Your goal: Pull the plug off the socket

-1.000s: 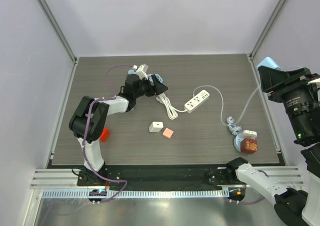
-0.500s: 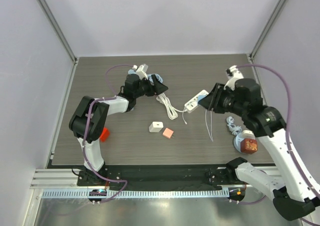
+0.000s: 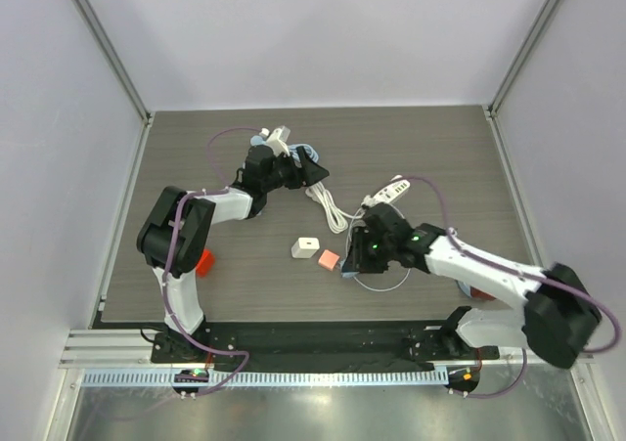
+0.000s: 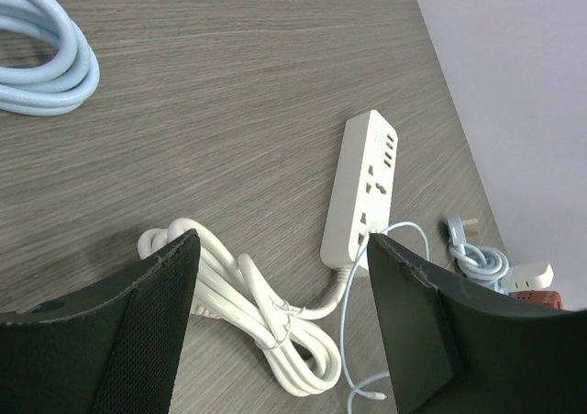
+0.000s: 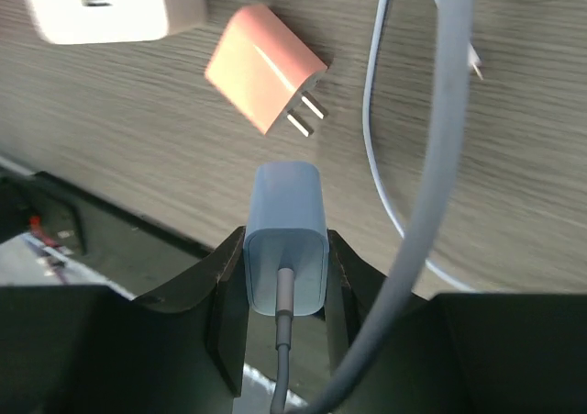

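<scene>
The white power strip (image 3: pixel 389 194) lies right of centre, also in the left wrist view (image 4: pixel 365 189). Nothing is plugged into it. My right gripper (image 3: pixel 352 266) is shut on a light blue charger plug (image 5: pixel 284 198), held low over the table's front, away from the strip. The plug's thin white cable (image 3: pixel 383 283) loops on the table beside it. My left gripper (image 3: pixel 315 172) is open and empty at the back left, hovering over the strip's coiled white cord (image 4: pixel 248 304), its fingers (image 4: pixel 147 322) wide apart.
A pink adapter (image 3: pixel 329 259) and a white adapter (image 3: pixel 305 247) lie at centre, just ahead of the held plug in the right wrist view. A red block (image 3: pixel 203 261) sits by the left arm. A light blue cable coil (image 4: pixel 41 51) lies at the back. More plugs (image 4: pixel 477 258) lie at the right.
My right arm came in from the right, reached the power strip, then swung to the front centre holding the blue plug with its cable trailing. The strip stayed where it was. The left arm stayed still.
</scene>
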Motion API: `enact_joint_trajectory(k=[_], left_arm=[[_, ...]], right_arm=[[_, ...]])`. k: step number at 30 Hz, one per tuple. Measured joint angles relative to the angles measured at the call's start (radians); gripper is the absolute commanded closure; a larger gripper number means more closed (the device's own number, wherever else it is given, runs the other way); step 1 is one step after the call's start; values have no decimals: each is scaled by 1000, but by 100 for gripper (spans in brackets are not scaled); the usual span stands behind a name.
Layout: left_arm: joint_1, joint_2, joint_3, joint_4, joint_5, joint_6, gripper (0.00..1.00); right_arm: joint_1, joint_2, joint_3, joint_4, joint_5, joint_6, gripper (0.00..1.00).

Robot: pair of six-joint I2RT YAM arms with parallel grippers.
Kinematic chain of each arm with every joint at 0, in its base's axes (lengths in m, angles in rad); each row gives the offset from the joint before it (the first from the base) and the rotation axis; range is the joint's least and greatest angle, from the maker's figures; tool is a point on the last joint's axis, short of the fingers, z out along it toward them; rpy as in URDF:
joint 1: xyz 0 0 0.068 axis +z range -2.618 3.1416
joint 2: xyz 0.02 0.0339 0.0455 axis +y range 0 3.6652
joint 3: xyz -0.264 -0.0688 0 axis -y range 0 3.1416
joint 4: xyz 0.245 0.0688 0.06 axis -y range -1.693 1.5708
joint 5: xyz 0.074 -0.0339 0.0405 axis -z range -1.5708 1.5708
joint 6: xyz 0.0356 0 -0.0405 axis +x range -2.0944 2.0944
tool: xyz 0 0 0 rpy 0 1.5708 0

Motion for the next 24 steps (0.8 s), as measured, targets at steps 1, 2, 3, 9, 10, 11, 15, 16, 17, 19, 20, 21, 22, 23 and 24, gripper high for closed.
enact_joint_trajectory(k=[1, 2, 3, 9, 10, 11, 15, 16, 17, 19, 20, 21, 22, 23, 24], left_arm=[[0, 0, 0, 0, 0, 0, 26], [0, 0, 0, 0, 1, 0, 26], [0, 0, 0, 0, 2, 0, 26], [0, 1, 0, 0, 7, 0, 26], [1, 1, 0, 0, 8, 0, 26], [1, 2, 0, 0, 8, 0, 26], [3, 11, 0, 1, 16, -1, 26], [3, 13, 0, 1, 18, -1, 26], [3, 14, 0, 1, 20, -2, 26], [5, 14, 0, 1, 23, -3, 26], [5, 14, 0, 3, 24, -4, 26], [6, 14, 0, 4, 24, -5, 26], [8, 14, 0, 5, 24, -8, 26], [8, 14, 0, 6, 25, -11, 26], [9, 14, 0, 7, 26, -14, 26]], right_arm=[[28, 64, 5, 26, 15, 10, 97], [49, 116, 13, 43, 24, 16, 96], [69, 180, 24, 61, 33, 24, 95], [132, 351, 116, 130, 60, 37, 71], [135, 356, 117, 136, 64, 37, 61], [137, 356, 117, 136, 65, 38, 52], [137, 355, 117, 134, 76, 40, 22], [137, 353, 117, 133, 78, 42, 20], [137, 348, 117, 130, 81, 40, 17], [137, 329, 117, 121, 87, 40, 9], [137, 316, 117, 112, 93, 40, 9], [137, 300, 117, 100, 101, 39, 8], [137, 282, 118, 84, 114, 40, 7], [137, 259, 122, 57, 132, 39, 6], [135, 241, 128, 34, 148, 38, 6]])
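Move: The bare spot where the held blue plug will be set down lies about 5 cm left of the right hand, some 1 cm ahead and 5 cm below it. The pink charger is roughly 7 cm left and 3 cm ahead of that hand, the white charger about 12 cm left and 6 cm ahead, both some 6 cm lower. From the idle left hand the spot is about 25 cm back, 4 cm right and 8 cm down. The blue plug, still pinched in the right fingers, is carried about 5 cm left and 5 cm down to the table just beside the pink charger, with a small tilt of the wrist. There the right hand pauses, opens its fingers wide to let go, then lifts about 2.5 cm and eases back a little to the right. ##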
